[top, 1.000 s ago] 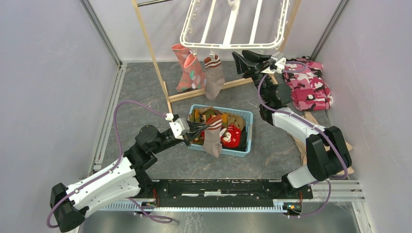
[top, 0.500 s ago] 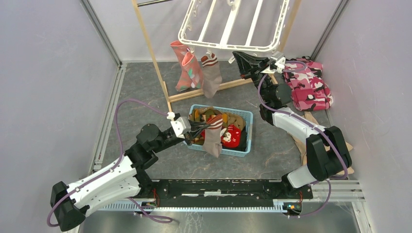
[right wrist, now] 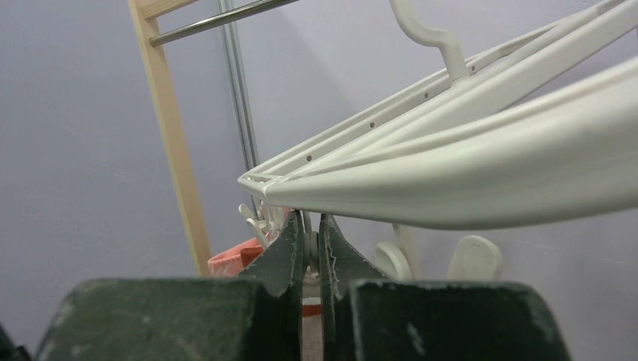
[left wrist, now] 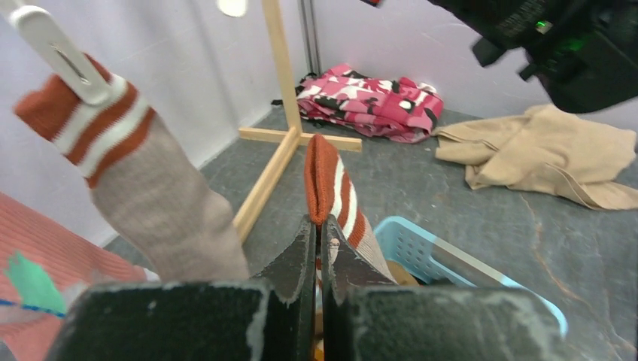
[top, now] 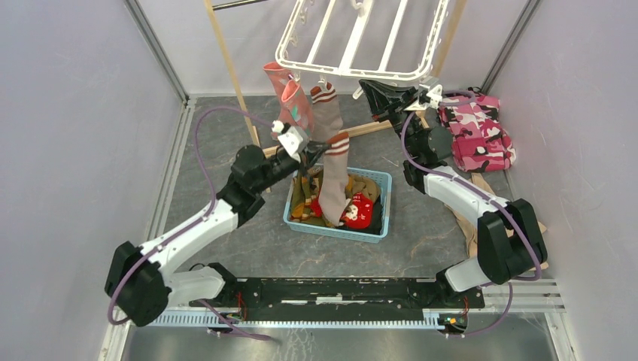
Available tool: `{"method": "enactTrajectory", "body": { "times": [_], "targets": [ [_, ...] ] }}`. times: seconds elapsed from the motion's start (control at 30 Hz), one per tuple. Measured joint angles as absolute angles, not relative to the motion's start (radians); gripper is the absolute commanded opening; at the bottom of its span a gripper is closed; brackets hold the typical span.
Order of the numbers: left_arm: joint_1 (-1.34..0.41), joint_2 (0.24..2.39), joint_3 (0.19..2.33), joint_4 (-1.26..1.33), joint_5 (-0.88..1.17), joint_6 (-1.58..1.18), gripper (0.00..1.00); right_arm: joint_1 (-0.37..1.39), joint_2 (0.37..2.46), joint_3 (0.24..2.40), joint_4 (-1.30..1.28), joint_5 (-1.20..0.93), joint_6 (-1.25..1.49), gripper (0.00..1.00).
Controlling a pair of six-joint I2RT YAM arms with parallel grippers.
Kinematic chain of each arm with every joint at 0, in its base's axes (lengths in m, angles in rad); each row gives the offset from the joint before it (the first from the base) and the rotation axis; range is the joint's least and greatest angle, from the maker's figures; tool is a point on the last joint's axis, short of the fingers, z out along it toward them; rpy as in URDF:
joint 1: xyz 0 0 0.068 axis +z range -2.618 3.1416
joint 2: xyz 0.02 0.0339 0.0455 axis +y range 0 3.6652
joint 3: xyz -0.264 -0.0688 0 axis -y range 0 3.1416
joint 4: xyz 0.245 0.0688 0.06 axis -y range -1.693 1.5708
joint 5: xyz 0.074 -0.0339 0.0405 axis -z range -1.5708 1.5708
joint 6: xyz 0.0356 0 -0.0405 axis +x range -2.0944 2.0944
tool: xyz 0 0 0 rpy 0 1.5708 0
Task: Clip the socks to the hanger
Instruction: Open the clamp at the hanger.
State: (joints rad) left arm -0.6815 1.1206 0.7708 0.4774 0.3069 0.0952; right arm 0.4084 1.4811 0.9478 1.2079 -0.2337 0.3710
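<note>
My left gripper [top: 314, 153] is shut on the red-and-white striped cuff of a grey-brown sock [top: 335, 180], which hangs over the basket. In the left wrist view the cuff [left wrist: 331, 180] sticks up from between the shut fingertips [left wrist: 317, 226]. The white hanger [top: 361, 37] hangs tilted above. A salmon-pink sock [top: 290, 105] and a grey-brown sock [top: 326, 113] hang from clips on its near rim. My right gripper [top: 364, 90] is up at that rim, shut on a small white clip [right wrist: 311, 244] beneath the hanger's edge [right wrist: 451, 173].
A blue basket [top: 385, 203] under the held sock holds more socks, among them a red one [top: 360, 210]. A light wooden stand [top: 241, 98] rises at the left of the hanger. Pink camouflage cloth [top: 478, 135] and a tan garment [left wrist: 557, 154] lie at the right.
My left arm has swung back, carrying the sock from over the basket to just below the hanging socks. The right gripper has shut on the clip, and the hanger has tilted slightly.
</note>
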Motion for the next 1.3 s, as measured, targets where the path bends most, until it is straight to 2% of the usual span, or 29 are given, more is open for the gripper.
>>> {"method": "enactTrajectory", "body": {
  "times": [0.2, 0.57, 0.9, 1.3],
  "targets": [
    [-0.567, 1.259, 0.893, 0.516, 0.449, 0.085, 0.02, 0.406, 1.475, 0.949, 1.190, -0.246, 0.375, 0.01],
    [-0.532, 1.409, 1.111, 0.440, 0.599, 0.197, 0.02, 0.402, 1.475, 0.962, 1.187, -0.280, 0.400, 0.02],
    [-0.408, 1.553, 1.325, 0.221, 0.854, 0.351, 0.02, 0.392, 1.477, 0.974, 1.187, -0.332, 0.409, 0.02],
    [-0.381, 1.584, 1.367, 0.189, 1.020, 0.375, 0.02, 0.385, 1.507, 0.995, 1.192, -0.377, 0.439, 0.02]
  ]
}}
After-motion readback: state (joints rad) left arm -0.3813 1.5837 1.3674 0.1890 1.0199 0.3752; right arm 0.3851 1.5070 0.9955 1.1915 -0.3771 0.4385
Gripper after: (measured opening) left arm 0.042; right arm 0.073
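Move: The clamp, already pinched in the right fingers under the hanger's near edge, lies about 11 cm ahead of the left hand, 8 cm to its right and 10 cm above. The left hand still holds the striped brown sock by its cuff. The hung brown sock's cuff is some 10 cm ahead, 1 cm left and 8 cm up from the left hand; the hung coral sock's cuff is level with that one, 8 cm farther left. For the right hand the clamp lies right at the fingertips. Fingers still shut on the clamp, the right hand keeps its pinch, drifting about 1.5 cm left. Pinching the brown sock's cuff, the left hand carries it forward some 10 cm and up 3 to 4 cm towards the clamp, sinks a centimetre, then eases back 1.5 cm; the wrist swings clockwise over 20 degrees until the fingers point almost straight right. ##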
